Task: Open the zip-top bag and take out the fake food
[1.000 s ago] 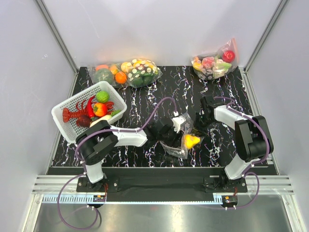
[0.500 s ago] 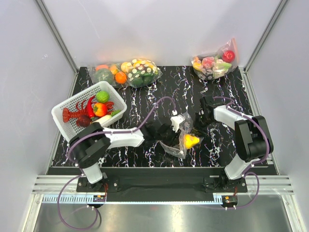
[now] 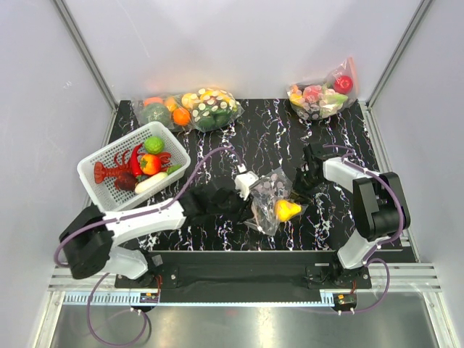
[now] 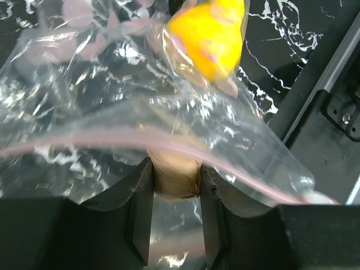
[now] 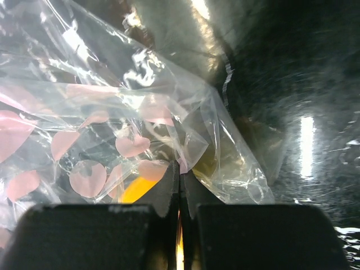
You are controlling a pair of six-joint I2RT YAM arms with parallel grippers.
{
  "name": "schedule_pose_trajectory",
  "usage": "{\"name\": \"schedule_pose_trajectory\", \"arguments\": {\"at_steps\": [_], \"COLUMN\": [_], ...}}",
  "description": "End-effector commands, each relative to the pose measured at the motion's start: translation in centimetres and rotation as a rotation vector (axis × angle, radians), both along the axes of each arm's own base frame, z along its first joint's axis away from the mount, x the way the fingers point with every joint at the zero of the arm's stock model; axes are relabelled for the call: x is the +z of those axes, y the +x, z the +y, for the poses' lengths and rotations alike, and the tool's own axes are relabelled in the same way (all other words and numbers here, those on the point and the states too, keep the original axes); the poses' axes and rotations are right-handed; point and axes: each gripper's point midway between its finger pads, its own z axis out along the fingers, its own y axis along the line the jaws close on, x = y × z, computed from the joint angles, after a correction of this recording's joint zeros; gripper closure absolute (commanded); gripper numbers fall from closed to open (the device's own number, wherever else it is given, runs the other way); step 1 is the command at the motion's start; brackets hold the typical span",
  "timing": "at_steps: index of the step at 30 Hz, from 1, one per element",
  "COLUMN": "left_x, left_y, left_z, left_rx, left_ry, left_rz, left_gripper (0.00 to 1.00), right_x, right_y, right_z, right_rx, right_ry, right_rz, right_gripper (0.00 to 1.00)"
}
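Observation:
The zip-top bag (image 3: 270, 190) lies crumpled mid-table, clear with pale dots; its pink zip strip (image 4: 84, 138) runs across the left wrist view. Inside it sits a yellow lemon-like fruit (image 3: 287, 210) (image 4: 211, 34). My left gripper (image 3: 250, 201) (image 4: 176, 171) is at the bag's mouth, shut on a small tan piece (image 4: 176, 179) of fake food whose top is behind the plastic. My right gripper (image 3: 304, 177) (image 5: 181, 171) is at the bag's right side, shut on a fold of the bag (image 5: 194, 143). No green fruit or red piece shows in the bag.
A white basket (image 3: 101, 161) with a red lobster, tomato and green fruit stands at the left. A bulging dotted bag (image 3: 194, 109) of oranges and greens lies at the back, and another with a red apple (image 3: 322, 94) at the back right. The table's front edge is just below the bag.
The left gripper's jaws have narrowed onto the tan piece and the left arm has drawn back to the left. The bag shifted slightly left with it. The right gripper has stayed put.

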Motion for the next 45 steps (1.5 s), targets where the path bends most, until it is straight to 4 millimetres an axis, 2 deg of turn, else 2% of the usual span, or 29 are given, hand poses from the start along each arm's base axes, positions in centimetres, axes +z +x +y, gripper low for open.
{"name": "schedule_pose_trajectory", "arguments": {"at_steps": [1,4,6,7,11,15,16,18,20,21,27,29,31,34,38,40,42,43,45], "left_x": [1.3,3.0,3.3,4.2,4.7,5.4,5.3,6.2,7.2,7.6,8.2,9.4,9.4,8.3,6.6,5.9,5.3,5.2,5.1], "left_y": [0.1,0.1,0.0,0.3,1.2,4.8,5.4,7.1,8.2,9.2,13.7,15.2,16.9,18.7,19.6,19.7,19.8,19.8,19.9], "left_z": [2.4,4.2,5.6,6.4,10.2,15.3,16.1,18.1,19.3,20.6,25.7,26.6,27.7,28.3,28.8,29.1,29.0,29.0,29.0], "left_rx": [0.053,0.095,0.127,0.152,0.269,0.456,0.481,0.536,0.564,0.607,0.767,0.797,0.826,0.828,0.837,0.843,0.837,0.838,0.833], "left_ry": [0.001,-0.037,-0.022,-0.039,-0.006,0.047,0.06,0.059,0.057,0.058,0.075,0.068,0.077,0.114,0.162,0.173,0.178,0.179,0.186], "left_rz": [-0.008,-0.017,-0.013,-0.026,-0.024,-0.076,-0.073,-0.092,-0.117,-0.126,-0.13,-0.154,-0.142,-0.104,-0.049,-0.027,-0.012,-0.009,-0.005], "left_gripper": [0.85,0.84,0.84,0.84,0.84,0.84,0.84,0.84,0.84,0.83,0.84,0.84,0.83,0.83,0.82,0.74,0.59,0.47,0.39], "right_x": [0.4,0.3,0.2,0.2,0.3,0.6,0.6,0.7,0.7,0.8,0.9,1.1,1.0,0.9,1.0,1.0,0.9,0.9,0.8], "right_y": [2.0,2.1,2.1,2.2,2.6,3.2,3.2,3.4,3.4,3.5,3.6,3.7,3.7,3.7,3.7,3.7,3.7,3.7,3.8], "right_z": [-0.9,-1.3,-1.4,-1.4,-1.6,-1.5,-1.4,-1.5,-1.5,-1.6,-1.6,-1.6,-1.6,-1.6,-1.6,-1.7,-1.7,-1.6,-1.6], "right_rx": [-0.016,-0.026,-0.025,-0.027,-0.031,-0.025,-0.021,-0.023,-0.022,-0.025,-0.031,-0.034,-0.032,-0.034,-0.034,-0.035,-0.036,-0.036,-0.035], "right_ry": [-0.022,-0.019,-0.019,-0.017,-0.01,-0.002,-0.001,0.003,0.003,0.004,0.012,0.016,0.02,0.027,0.028,0.03,0.032,0.034,0.036], "right_rz": [-0.055,-0.053,-0.052,-0.054,-0.057,-0.065,-0.065,-0.065,-0.068,-0.073,-0.077,-0.079,-0.08,-0.075,-0.077,-0.078,-0.076,-0.074,-0.074], "right_gripper": [1.0,1.0,1.0,1.0,1.0,1.0,1.0,1.0,1.0,1.0,1.0,1.0,1.0,1.0,1.0,1.0,1.0,1.0,1.0]}}
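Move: The left hand holds the tan food at the bag mouth, and the white basket's right end, where it is bound, lies about 30 cm to its left, 18 cm ahead and 7 cm below. Inside the basket the orange tomato is some 37 cm left and 18 ahead, the pale long vegetable 37 left and 11 ahead. The yellow food in the bag sits about 14 cm right, level with it. From the right hand, the basket's right end is some 48 cm left and 8 ahead. Bring the left gripper, still pinching the tan food, out of the bag mouth: left and up some 6 cm, then on left and forward over the basket's right end, about 30 cm left and 18 forward in all, turning some 50 degrees counter-clockwise. Sink about 4 cm and open the fingers. Keep the right gripper shut on the bag, easing it 3 cm forward and right. ##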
